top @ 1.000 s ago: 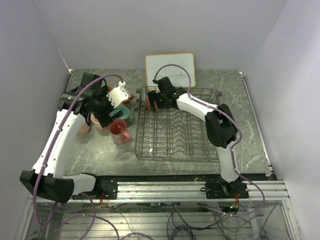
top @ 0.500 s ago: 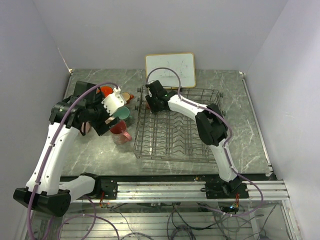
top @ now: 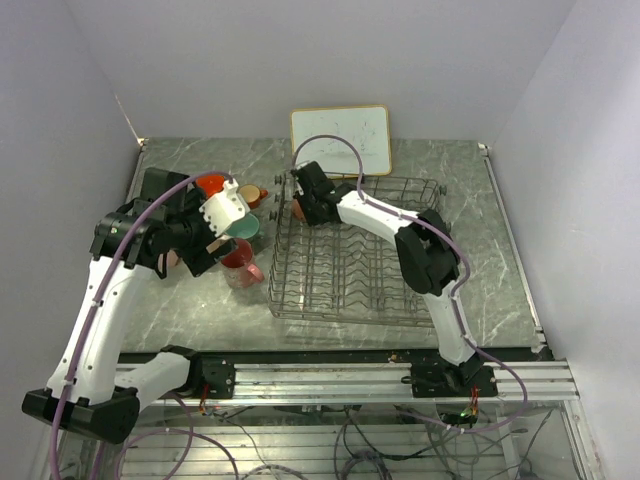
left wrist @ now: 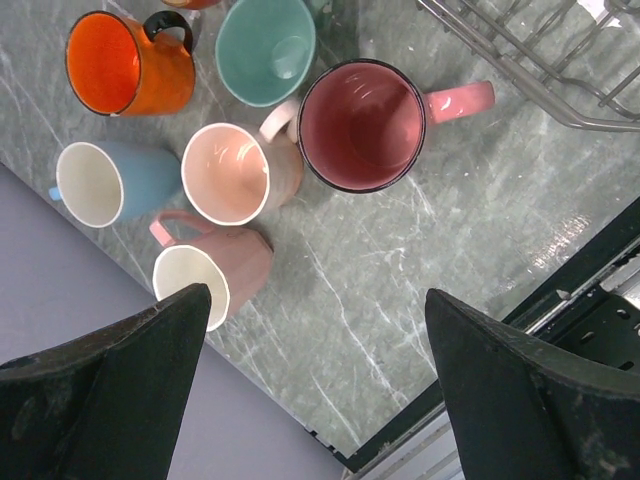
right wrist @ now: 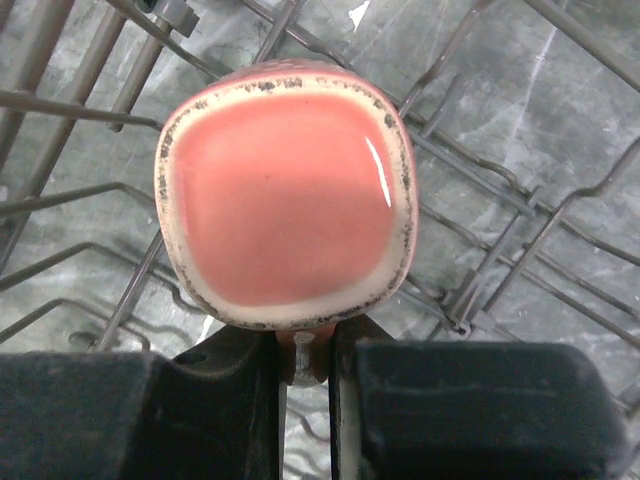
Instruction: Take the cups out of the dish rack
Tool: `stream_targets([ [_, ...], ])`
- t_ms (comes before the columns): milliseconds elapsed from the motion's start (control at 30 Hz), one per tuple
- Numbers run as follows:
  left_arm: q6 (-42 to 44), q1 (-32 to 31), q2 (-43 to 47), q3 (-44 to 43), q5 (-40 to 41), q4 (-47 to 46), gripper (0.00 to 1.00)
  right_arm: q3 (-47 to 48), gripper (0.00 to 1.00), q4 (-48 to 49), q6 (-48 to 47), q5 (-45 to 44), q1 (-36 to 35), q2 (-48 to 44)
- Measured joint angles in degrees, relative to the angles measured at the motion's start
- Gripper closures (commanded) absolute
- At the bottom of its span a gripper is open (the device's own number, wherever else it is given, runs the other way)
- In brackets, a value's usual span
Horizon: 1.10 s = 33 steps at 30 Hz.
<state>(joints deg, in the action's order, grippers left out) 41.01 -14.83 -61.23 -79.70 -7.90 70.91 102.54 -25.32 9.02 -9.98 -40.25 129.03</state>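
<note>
In the right wrist view a pink cup (right wrist: pixel 285 195) lies in the dish rack (right wrist: pixel 500 250) with its speckled base toward the camera. My right gripper (right wrist: pixel 305 345) is shut on that cup's handle. From above, this grip sits at the rack's far left corner (top: pixel 297 208). My left gripper (left wrist: pixel 315 295) hangs open and empty over the table. Below it stand an orange cup (left wrist: pixel 125 65), a mint green cup (left wrist: pixel 265 48), a dark pink cup (left wrist: pixel 362 125), a peach cup (left wrist: pixel 232 172), a light blue cup (left wrist: pixel 100 182) and a pale pink cup (left wrist: pixel 205 275).
The dark wire dish rack (top: pixel 350 270) fills the table's middle, just right of the cup group (top: pixel 237 255). A white framed board (top: pixel 340 138) leans on the back wall behind it. The left wall runs close beside the cups.
My right gripper has stayed at the rack's far left corner and shut on the pink cup's handle. The left arm has pulled back a little toward the left.
</note>
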Motion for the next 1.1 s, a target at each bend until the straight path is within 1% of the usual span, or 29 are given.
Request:
stream_targets([
  [200,1.8,0.0,3.0,1.5,0.0,-2.3,0.01,-2.6,1.00,-1.3,2.2,1.0,0.0,-6.7],
  [333,4.1,0.0,6.5,5.0,-0.1,-6.0,0.01,-5.9,1.00,-1.2,5.6,4.1,0.0,-14.8],
  [467,8.3,0.0,11.6,10.9,-2.0,-10.7,0.00,-11.5,1.00,0.1,10.8,10.9,-0.1,-24.9],
  [600,13.0,0.0,18.0,16.0,-6.3,-15.7,0.01,-18.2,1.00,3.8,17.6,18.8,-1.3,-34.0],
  [733,17.5,0.0,23.9,19.8,-11.5,-20.2,0.02,-25.8,1.00,10.8,25.9,27.5,-4.7,-40.1],
  [867,20.2,0.0,27.6,21.6,-15.3,-23.9,0.02,-33.9,1.00,20.5,35.2,35.6,-7.7,-43.8],
  [933,20.9,0.0,28.8,22.1,-16.8,-25.8,0.02,-37.8,1.00,26.2,40.6,39.5,-8.7,-44.8],
  [1100,21.8,0.0,30.2,22.1,-19.4,-27.5,0.04,-41.4,1.00,36.9,50.0,44.9,-10.6,-44.8],
])
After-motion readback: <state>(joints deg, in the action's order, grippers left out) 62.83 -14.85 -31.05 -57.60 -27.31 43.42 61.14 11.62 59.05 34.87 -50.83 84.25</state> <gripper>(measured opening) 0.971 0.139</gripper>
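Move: The right hand, low over the rack's far left part, already has the pink cup's handle between its fingers, the upside-down cup body some 2 cm ahead and 3 cm left. The open left gripper it is bound for lies about 21 cm back, 23 cm left and 22 cm up. The green cup sits 3 cm back and 16 cm left of the right hand, the dark pink mug 13 cm back and 17 cm left. From the left hand, the pink cup is roughly 22 cm ahead, 20 cm right and 22 cm down. Keeping its pinch on the handle, the right hand draws the pink cup up out of the rack and then sweeps it back and left towards the left gripper, about 27 cm back and 23 cm up in all, rolling its left side up some 65 degrees so that the fingers swing from steeply down to pointing left. Meanwhile the wide-open left hand rises about 6 cm, easing right and a little back, and tips its fingers up to near level while turning clockwise to face the oncoming cup. ##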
